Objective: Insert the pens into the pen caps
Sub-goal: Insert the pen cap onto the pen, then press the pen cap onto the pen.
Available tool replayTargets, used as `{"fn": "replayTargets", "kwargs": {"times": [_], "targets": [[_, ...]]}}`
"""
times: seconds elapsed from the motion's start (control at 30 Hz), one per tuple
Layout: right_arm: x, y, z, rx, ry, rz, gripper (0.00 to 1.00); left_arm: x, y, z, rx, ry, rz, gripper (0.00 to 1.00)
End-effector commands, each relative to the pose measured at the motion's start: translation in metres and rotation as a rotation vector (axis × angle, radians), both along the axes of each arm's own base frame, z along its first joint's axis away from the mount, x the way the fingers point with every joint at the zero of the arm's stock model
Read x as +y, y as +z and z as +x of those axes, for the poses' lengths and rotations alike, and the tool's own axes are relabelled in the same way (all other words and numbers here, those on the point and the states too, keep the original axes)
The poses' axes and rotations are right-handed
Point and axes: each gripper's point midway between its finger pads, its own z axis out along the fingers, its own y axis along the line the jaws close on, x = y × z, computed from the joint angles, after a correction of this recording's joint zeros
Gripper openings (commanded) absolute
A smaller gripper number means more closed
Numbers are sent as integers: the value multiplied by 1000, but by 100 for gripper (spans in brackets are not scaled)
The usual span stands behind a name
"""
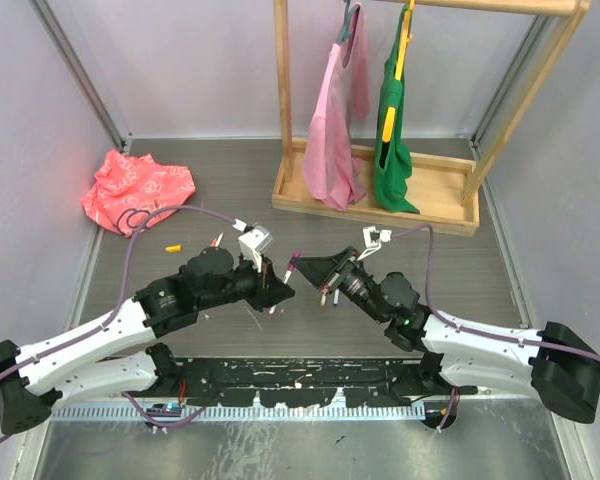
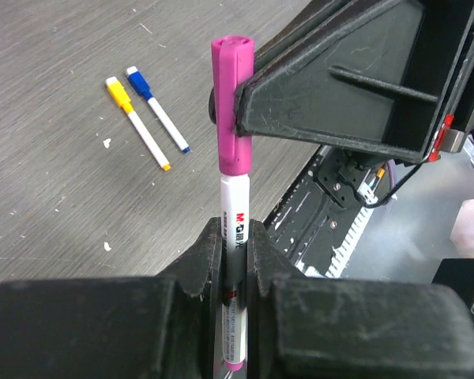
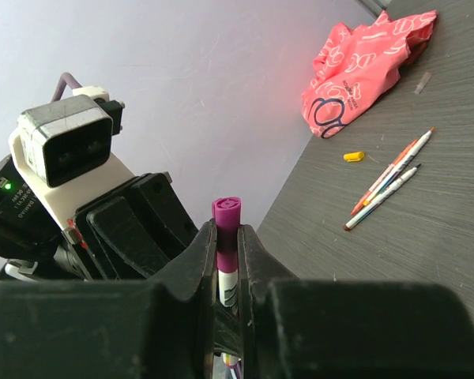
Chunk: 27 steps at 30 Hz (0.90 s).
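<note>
A pen (image 2: 235,207) with a white barrel stands upright between my two grippers, and a magenta pen cap (image 2: 231,103) covers its top end. My left gripper (image 2: 235,237) is shut on the barrel below the cap. My right gripper (image 3: 227,237) is shut on the magenta cap (image 3: 227,215), with its fingers (image 2: 332,87) clamping it from the right. In the top view the two grippers meet nose to nose at mid-table, the left gripper (image 1: 279,290) just to the left of the right gripper (image 1: 300,268), and the cap (image 1: 294,258) shows between them.
A yellow pen (image 2: 139,124) and a blue pen (image 2: 159,110) lie side by side on the table. Several loose pens (image 3: 389,180) and a yellow cap (image 3: 352,156) lie near a pink bag (image 1: 136,187). A wooden rack (image 1: 380,195) with hanging clothes stands at the back.
</note>
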Motion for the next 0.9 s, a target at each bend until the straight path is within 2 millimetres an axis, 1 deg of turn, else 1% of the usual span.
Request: {"fn": "replayTargets", "kwargs": {"times": [0.0,0.03,0.07,0.13,0.23,0.33,0.47,0.57,0.7,0.87], "targets": [[17,23,-20,-41,130,41,9,-3,75,22,-163,79,-160,0],[19,22,-20,-42,135,36,13,-2,78,22,-173,82,-160,0],[19,22,-20,-44,137,31,19,-2,80,23,-179,84,-153,0],[16,24,-18,-47,118,25,29,1,82,24,-191,87,-142,0],[2,29,-12,-58,48,17,37,4,83,23,-200,89,-133,0],[-16,33,-2,-69,-53,-11,45,7,81,21,-194,86,-123,0],[-44,39,10,-84,-192,-70,49,7,79,14,-176,57,-124,0],[-56,49,13,-94,-241,-95,50,0,75,5,-149,0,-139,0],[-58,65,10,-117,-239,-83,51,-12,76,-10,-128,-102,-173,0],[-51,79,10,-135,-222,-67,55,-16,74,-12,-119,-126,-175,0]]}}
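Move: The pink cap is already on the pen held in the left gripper; its middle lies about 4 cm ahead of the left hand, 3 cm right and 5 cm above. The right fingers are shut on that cap, with the gripped pen some 4 cm back, 3 cm left and 5 cm below them. On the table 25 cm below the right hand, the yellow marker lies about 9 cm ahead and 6 cm right, the blue one 10 cm ahead and 9 cm right. Keep the left grip on the pen and raise it about 5 cm, easing slightly forward, then back again. Open the right fingers from the cap as that hand drifts about 1 cm left, then draw it off to the right and upward, ending some 5 cm to each side of that mix, turning roughly 10 degrees clockwise, its fingers half open and clear of the cap. ##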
